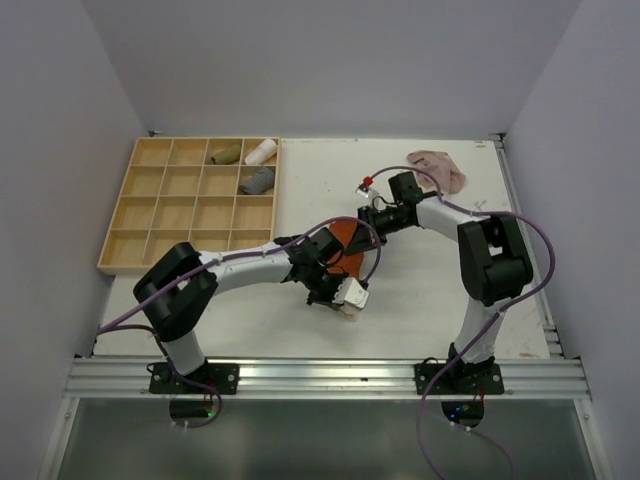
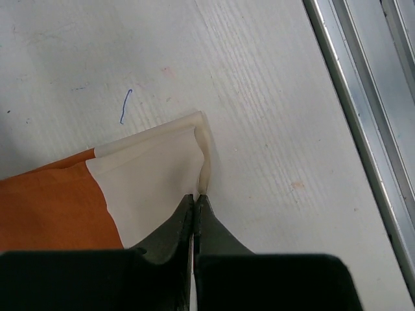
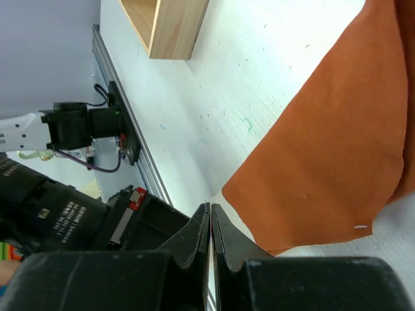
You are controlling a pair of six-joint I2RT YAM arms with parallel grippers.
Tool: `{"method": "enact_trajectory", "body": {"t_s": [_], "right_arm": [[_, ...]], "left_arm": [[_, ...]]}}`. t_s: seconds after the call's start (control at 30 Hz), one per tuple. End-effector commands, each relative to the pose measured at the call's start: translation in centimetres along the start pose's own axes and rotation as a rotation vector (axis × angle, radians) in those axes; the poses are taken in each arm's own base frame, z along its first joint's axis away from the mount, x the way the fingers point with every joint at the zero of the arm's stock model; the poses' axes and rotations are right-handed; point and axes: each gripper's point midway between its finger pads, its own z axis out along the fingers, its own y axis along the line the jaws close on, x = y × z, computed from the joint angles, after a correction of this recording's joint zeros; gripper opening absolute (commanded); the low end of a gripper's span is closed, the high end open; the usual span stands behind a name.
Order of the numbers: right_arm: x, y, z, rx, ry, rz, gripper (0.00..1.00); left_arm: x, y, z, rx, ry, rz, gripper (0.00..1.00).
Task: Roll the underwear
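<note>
The rust-orange underwear (image 1: 345,243) lies mid-table, at my two grippers. My left gripper (image 1: 350,297) is at its near end. In the left wrist view the jaws (image 2: 196,195) are shut on the cream waistband corner (image 2: 202,139), with orange cloth (image 2: 52,207) to the left. My right gripper (image 1: 374,220) sits short of the far end. In the right wrist view its jaws (image 3: 211,207) are pressed together at the corner of the orange cloth (image 3: 324,129). The pale beige-pink underwear (image 1: 437,170) lies crumpled at the back right, apart from both grippers.
A wooden compartment tray (image 1: 125,215) stands at the back left and holds rolled olive (image 1: 226,154), white (image 1: 261,151) and grey (image 1: 258,180) items. Its corner (image 3: 172,26) shows in the right wrist view. A metal rail (image 2: 363,97) runs along the table edge.
</note>
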Motion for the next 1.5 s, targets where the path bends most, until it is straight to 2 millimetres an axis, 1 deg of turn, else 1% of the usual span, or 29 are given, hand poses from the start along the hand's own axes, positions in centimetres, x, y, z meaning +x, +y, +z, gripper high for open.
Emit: {"method": "enact_trajectory", "body": {"t_s": [0.0, 0.03, 0.07, 0.13, 0.17, 0.23, 0.27, 0.3, 0.4, 0.5, 0.6, 0.63, 0.7, 0.73, 0.8, 0.83, 0.87, 1.03, 1.07, 1.1, 1.13, 1.17, 1.2, 1.23, 1.27, 1.3, 1.33, 1.4, 1.47], "right_arm": [[2.7, -0.2, 1.3, 0.011, 0.084, 0.002, 0.07], [3.4, -0.7, 1.5, 0.014, 0.1, 0.015, 0.07], [4.8, -1.6, 2.0, 0.023, 0.131, 0.048, 0.07], [6.3, -2.6, 2.5, 0.022, 0.178, 0.067, 0.07], [7.1, -3.4, 2.9, 0.024, 0.209, 0.077, 0.07], [7.7, -4.5, 3.0, 0.045, 0.24, 0.052, 0.07], [8.1, -4.9, 3.1, 0.048, 0.255, 0.049, 0.07], [8.9, -5.4, 3.1, 0.05, 0.288, 0.049, 0.07], [9.0, -5.6, 3.1, 0.047, 0.305, 0.043, 0.06], [8.6, -5.3, 3.1, 0.03, 0.3, 0.034, 0.06], [8.0, -4.7, 2.9, 0.018, 0.302, 0.005, 0.07], [7.4, -4.4, 2.7, 0.016, 0.296, -0.016, 0.08], [7.4, -4.0, 2.3, 0.014, 0.31, -0.029, 0.11], [6.5, -3.7, 2.2, 0.017, 0.303, -0.058, 0.13], [5.8, -3.4, 1.4, 0.034, 0.302, -0.071, 0.15], [4.8, -3.1, 1.0, 0.042, 0.288, -0.098, 0.17], [4.5, -2.7, 0.4, 0.054, 0.288, -0.112, 0.19], [1.2, -1.7, -2.0, 0.081, 0.207, -0.155, 0.19], [0.6, -1.4, -2.8, 0.07, 0.181, -0.147, 0.19], [0.0, -0.4, -3.3, 0.027, 0.143, -0.149, 0.19], [-0.1, -0.1, -3.7, 0.009, 0.116, -0.142, 0.2], [-1.0, -0.2, -4.4, 0.002, 0.06, -0.158, 0.21], [-1.5, 1.0, -5.4, 0.0, 0.015, -0.203, 0.23], [-1.0, 0.9, -5.7, -0.005, 0.003, -0.202, 0.26], [-1.2, 0.9, -6.3, 0.003, -0.025, -0.239, 0.27], [-1.3, 1.6, -7.0, 0.007, -0.046, -0.278, 0.28], [-0.8, 1.6, -7.3, 0.022, -0.044, -0.295, 0.3], [0.4, 1.9, -8.2, 0.052, -0.022, -0.385, 0.33], [1.5, 1.6, -8.8, 0.097, 0.006, -0.465, 0.36]], "left_arm": [[-2.9, 0.5, -1.3, -0.007, -0.08, -0.046, 0.0], [-3.2, 0.7, -1.5, -0.015, -0.09, -0.054, 0.0], [-3.6, 1.2, -1.8, -0.023, -0.104, -0.077, 0.0], [-3.5, 2.0, -2.4, -0.032, -0.124, -0.128, 0.0], [-3.4, 3.0, -3.1, -0.05, -0.139, -0.171, 0.0], [-3.5, 4.1, -3.8, -0.064, -0.172, -0.215, 0.0], [-3.1, 5.2, -4.5, -0.091, -0.183, -0.259, 0.0], [-3.0, 5.9, -4.9, -0.104, -0.195, -0.272, 0.0], [-1.7, 7.8, -5.3, -0.131, -0.193, -0.336, 0.0], [-0.4, 9.1, -4.9, -0.147, -0.18, -0.369, 0.0], [0.7, 9.9, -3.9, -0.157, -0.167, -0.41, 0.0], [0.9, 10.1, -3.6, -0.16, -0.166, -0.419, 0.0], [1.3, 10.4, -3.1, -0.156, -0.164, -0.441, 0.0], [1.2, 10.6, -3.1, -0.154, -0.169, -0.445, 0.0], [0.9, 10.6, -3.2, -0.153, -0.184, -0.44, 0.0], [0.8, 10.5, -3.2, -0.148, -0.188, -0.431, 0.0], [0.4, 10.4, -3.6, -0.151, -0.195, -0.424, 0.0], [-1.1, 10.0, -4.9, -0.156, -0.229, -0.399, 0.0], [-1.5, 10.0, -5.2, -0.156, -0.235, -0.398, 0.0], [-1.6, 10.2, -5.3, -0.162, -0.237, -0.4, 0.0], [-1.7, 10.5, -5.4, -0.163, -0.239, -0.409, 0.0], [-1.6, 10.6, -5.2, -0.16, -0.233, -0.419, 0.0], [-1.4, 10.8, -5.1, -0.162, -0.225, -0.432, 0.0], [-1.5, 11.2, -5.1, -0.166, -0.223, -0.45, 0.0], [-0.8, 11.2, -4.3, -0.148, -0.205, -0.487, 0.0], [-0.3, 11.4, -4.0, -0.152, -0.187, -0.513, 0.0], [0.2, 11.9, -3.3, -0.143, -0.175, -0.551, 0.0], [1.0, 11.8, -2.5, -0.117, -0.148, -0.609, 0.0], [1.9, 11.9, -1.4, -0.084, -0.135, -0.67, 0.0]]}}
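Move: My closed left fingers already pinch the cream end of the underwear, lifted slightly. The rest lies as an orange strip running away from me, its middle about 8 cm ahead of that hand and 3 cm below. From my shut right hand that middle is some 4 cm back and 8 cm down. The wooden tray's middle sits about 34 cm left and 22 cm ahead of my left hand; the pile of folded cloths is roughly 17 cm ahead and 20 cm right of my right hand. With my left hand I keep the pinch on the cream end, carry it up and about 9 cm forward over the orange strip, turning some 25 degrees counter-clockwise, and set it down there, then lift and move on about 3 cm forward and right. My right hand first drops 8 cm and back towards the strip beside the fold, pauses low, then slightly opens and withdraws forward, right and up. ##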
